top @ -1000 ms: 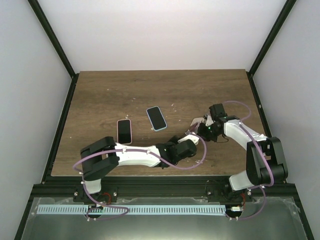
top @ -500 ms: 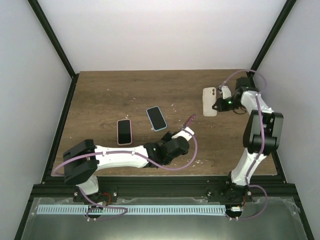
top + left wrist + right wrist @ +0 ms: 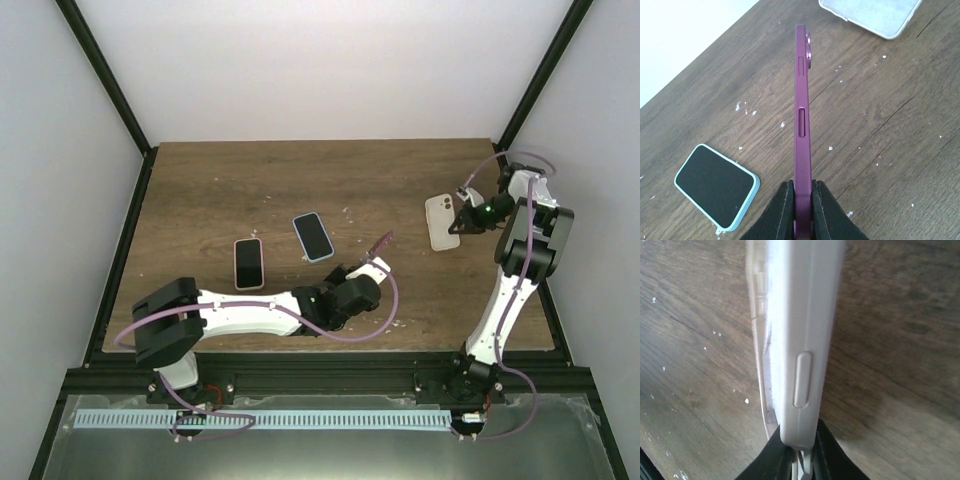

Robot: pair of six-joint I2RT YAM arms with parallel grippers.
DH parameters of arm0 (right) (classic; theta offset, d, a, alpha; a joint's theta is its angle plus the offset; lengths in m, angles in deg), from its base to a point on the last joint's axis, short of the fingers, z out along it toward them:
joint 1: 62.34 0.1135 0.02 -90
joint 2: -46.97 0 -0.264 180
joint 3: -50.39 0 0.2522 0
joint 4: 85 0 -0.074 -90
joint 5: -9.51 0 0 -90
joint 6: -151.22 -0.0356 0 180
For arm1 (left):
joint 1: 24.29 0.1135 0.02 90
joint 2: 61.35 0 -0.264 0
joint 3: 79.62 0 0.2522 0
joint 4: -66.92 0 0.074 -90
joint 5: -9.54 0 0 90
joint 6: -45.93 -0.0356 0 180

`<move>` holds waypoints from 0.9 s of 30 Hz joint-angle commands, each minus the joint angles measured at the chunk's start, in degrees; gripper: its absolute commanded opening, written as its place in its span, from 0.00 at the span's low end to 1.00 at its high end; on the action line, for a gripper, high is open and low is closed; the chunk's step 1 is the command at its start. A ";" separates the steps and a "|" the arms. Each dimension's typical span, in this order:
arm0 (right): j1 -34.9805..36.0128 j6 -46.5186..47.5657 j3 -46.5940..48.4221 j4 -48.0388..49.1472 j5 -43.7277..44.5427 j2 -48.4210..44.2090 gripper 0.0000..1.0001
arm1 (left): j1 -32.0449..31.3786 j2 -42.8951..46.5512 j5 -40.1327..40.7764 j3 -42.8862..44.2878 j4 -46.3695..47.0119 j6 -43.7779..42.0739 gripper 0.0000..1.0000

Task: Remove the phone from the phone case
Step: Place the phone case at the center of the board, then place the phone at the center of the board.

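Observation:
The purple phone (image 3: 802, 115) is bare and stands on edge above the table, with my left gripper (image 3: 802, 200) shut on its lower end. From above, the phone (image 3: 381, 243) sticks out of the left gripper (image 3: 368, 263) near the table's middle. The white phone case (image 3: 800, 315) is empty and pinched at its end by my right gripper (image 3: 802, 460), which is starting to open. In the top view the case (image 3: 440, 220) hangs at the right side of the table beside the right gripper (image 3: 463, 218), well apart from the phone. Its corner (image 3: 870, 15) also shows in the left wrist view.
A phone in a light blue case (image 3: 313, 237) and a phone in a pink case (image 3: 248, 261) lie screen up on the wooden table (image 3: 250, 190), left of the left gripper. White crumbs are scattered on the wood. Black frame posts stand at the table's sides.
The right arm has moved farther to the right, carrying the white case away from the purple phone. The left gripper keeps the phone and has shifted slightly.

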 commanded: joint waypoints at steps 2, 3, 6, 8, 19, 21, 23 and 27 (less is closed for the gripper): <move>0.12 1.40 9.89 -3.48 5.02 6.57 0.16 | -0.13 -2.01 2.56 0.95 1.96 -0.04 0.00; 0.09 0.88 11.99 -3.49 5.93 8.00 0.17 | -0.09 -2.84 2.85 1.54 1.35 -0.07 0.00; 0.04 -0.01 14.63 -2.78 6.17 8.85 0.25 | 0.21 -5.58 5.05 4.13 -0.74 -0.55 0.00; 0.06 -1.19 12.77 -0.22 6.52 6.46 0.35 | 0.50 -7.20 7.19 5.70 -1.78 -0.46 0.00; 0.18 -7.99 -16.87 20.77 -5.12 -20.82 0.54 | 5.39 -20.30 17.21 19.16 -11.01 -6.03 0.00; 0.17 -8.20 -20.39 21.87 -6.73 -24.53 0.54 | 6.88 -24.79 19.62 24.84 -18.67 -4.62 0.00; 0.19 -8.15 -22.53 22.37 -7.41 -27.34 0.54 | 8.01 -28.66 20.36 30.35 -25.21 -3.09 0.00; 0.18 -8.33 -24.70 23.14 -7.77 -30.00 0.55 | 8.79 -33.54 20.24 35.79 -29.42 -3.87 0.00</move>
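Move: My right hand already holds the phone case by its right long edge, the case's middle roughly 3 cm to the left, 2 ahead and 3 below; bare board lies just under it. My left hand carries the purple phone towards the open board right of the blue phone, about 15 cm straight ahead and 13 below. The blue phone lies some 16 cm ahead, 10 left of my left hand, the case about 20 ahead, 29 right, both 13 below. With my right hand I ease the phone case forward, right and down a few centimetres, laying it over onto the board. I open the fingers about halfway to let go, then lift some 10 cm, drawing back and left over it. Meanwhile my left hand, still gripping the purple phone, sinks, then speeds forward about 11 cm beside the blue phone, rolling its left side up and turning a little counter-clockwise. ##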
